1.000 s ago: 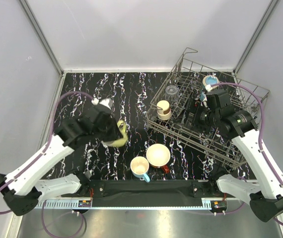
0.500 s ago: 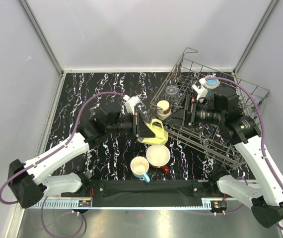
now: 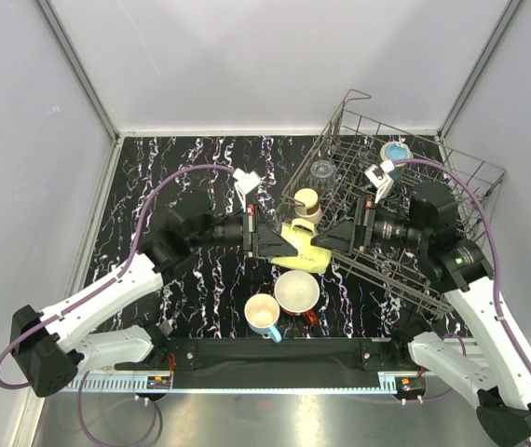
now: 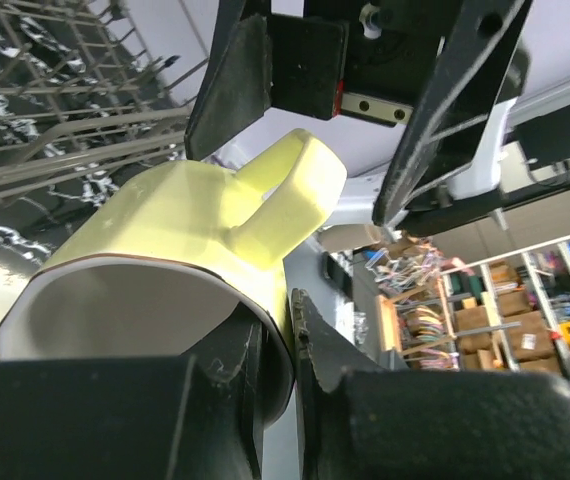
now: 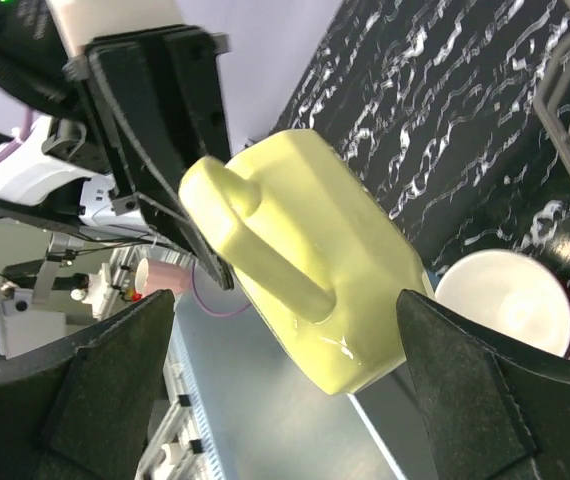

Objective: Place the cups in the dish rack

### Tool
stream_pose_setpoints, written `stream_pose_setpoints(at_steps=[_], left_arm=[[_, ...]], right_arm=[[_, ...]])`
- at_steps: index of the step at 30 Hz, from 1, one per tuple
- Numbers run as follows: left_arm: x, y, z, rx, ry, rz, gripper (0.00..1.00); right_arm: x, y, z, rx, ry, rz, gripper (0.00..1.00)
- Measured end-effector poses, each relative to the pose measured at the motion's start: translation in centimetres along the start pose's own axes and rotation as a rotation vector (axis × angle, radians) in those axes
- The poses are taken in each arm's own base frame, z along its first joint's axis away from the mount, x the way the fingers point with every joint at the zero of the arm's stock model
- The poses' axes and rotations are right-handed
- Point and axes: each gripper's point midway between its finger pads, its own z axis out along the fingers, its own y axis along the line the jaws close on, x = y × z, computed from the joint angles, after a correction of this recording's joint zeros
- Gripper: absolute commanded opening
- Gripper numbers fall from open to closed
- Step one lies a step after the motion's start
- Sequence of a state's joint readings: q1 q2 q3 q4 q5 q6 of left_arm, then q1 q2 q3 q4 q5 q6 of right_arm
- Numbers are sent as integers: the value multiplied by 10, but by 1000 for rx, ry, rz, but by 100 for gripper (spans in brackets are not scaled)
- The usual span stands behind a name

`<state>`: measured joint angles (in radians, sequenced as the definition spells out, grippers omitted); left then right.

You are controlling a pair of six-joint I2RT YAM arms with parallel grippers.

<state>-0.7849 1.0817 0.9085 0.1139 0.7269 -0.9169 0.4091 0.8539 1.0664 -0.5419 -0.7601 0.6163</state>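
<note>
A yellow-green mug (image 3: 305, 248) hangs in the air between the two arms, just left of the dish rack (image 3: 391, 272). My left gripper (image 3: 270, 244) is shut on its rim (image 4: 287, 330), one finger inside the pale interior and one outside. My right gripper (image 3: 342, 238) is open and faces the mug from the right. In the right wrist view the mug (image 5: 305, 260) lies between the wide-apart fingers (image 5: 295, 400), handle toward the camera, untouched. In the rack stand a clear tumbler (image 3: 322, 172), a cream-brown cup (image 3: 307, 203) and a light-blue cup (image 3: 395, 151).
On the dark marbled table near the front sit a teal mug (image 3: 263, 312) and a wide red mug (image 3: 297, 291), both upright with pale insides, right below the held mug. White walls close in the table at the back and both sides.
My left arm has carried the yellow-green mug rightward from the table's left part toward the rack. My right arm has swung left out over the rack's edge to face it.
</note>
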Motion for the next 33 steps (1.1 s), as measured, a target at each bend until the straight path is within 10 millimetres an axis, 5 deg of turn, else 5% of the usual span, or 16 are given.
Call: stream_pose_setpoints(at_steps=[16,24,33], left_arm=[[-37,-44,4,138,-83,-242,0],[-45,-53,0,176,-132,-300,0],[-61,-85,-17,262,-219,-267,0]], right_arm=[[-26,39,-23,-56,-123,-188,100],[-34,47,-31,-31,-158,-208,100],[-33,47,-40,30,-154,-187,100]])
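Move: The yellow cup already hangs from the left fingers by its rim, its middle about 3 cm to that hand's right, 1 cm ahead and 4 cm lower; from the open right hand it lies roughly 4 cm left, 2 cm back and 1 cm lower. On the table, some 27 cm below the left hand, the red-handled cup sits 1 cm back and 1 cm right, and the blue-handled cup 5 cm back and 6 cm left. The yellow cup, still pinched at its rim by the left fingers, is raised about 10 cm and tipped some 25 degrees, the fingers tilting upward so that its base swings up towards the right hand. The right hand rises beside it by about 6.5 cm, rolling a little and easing some 2 cm to the right, its fingers staying wide open. ##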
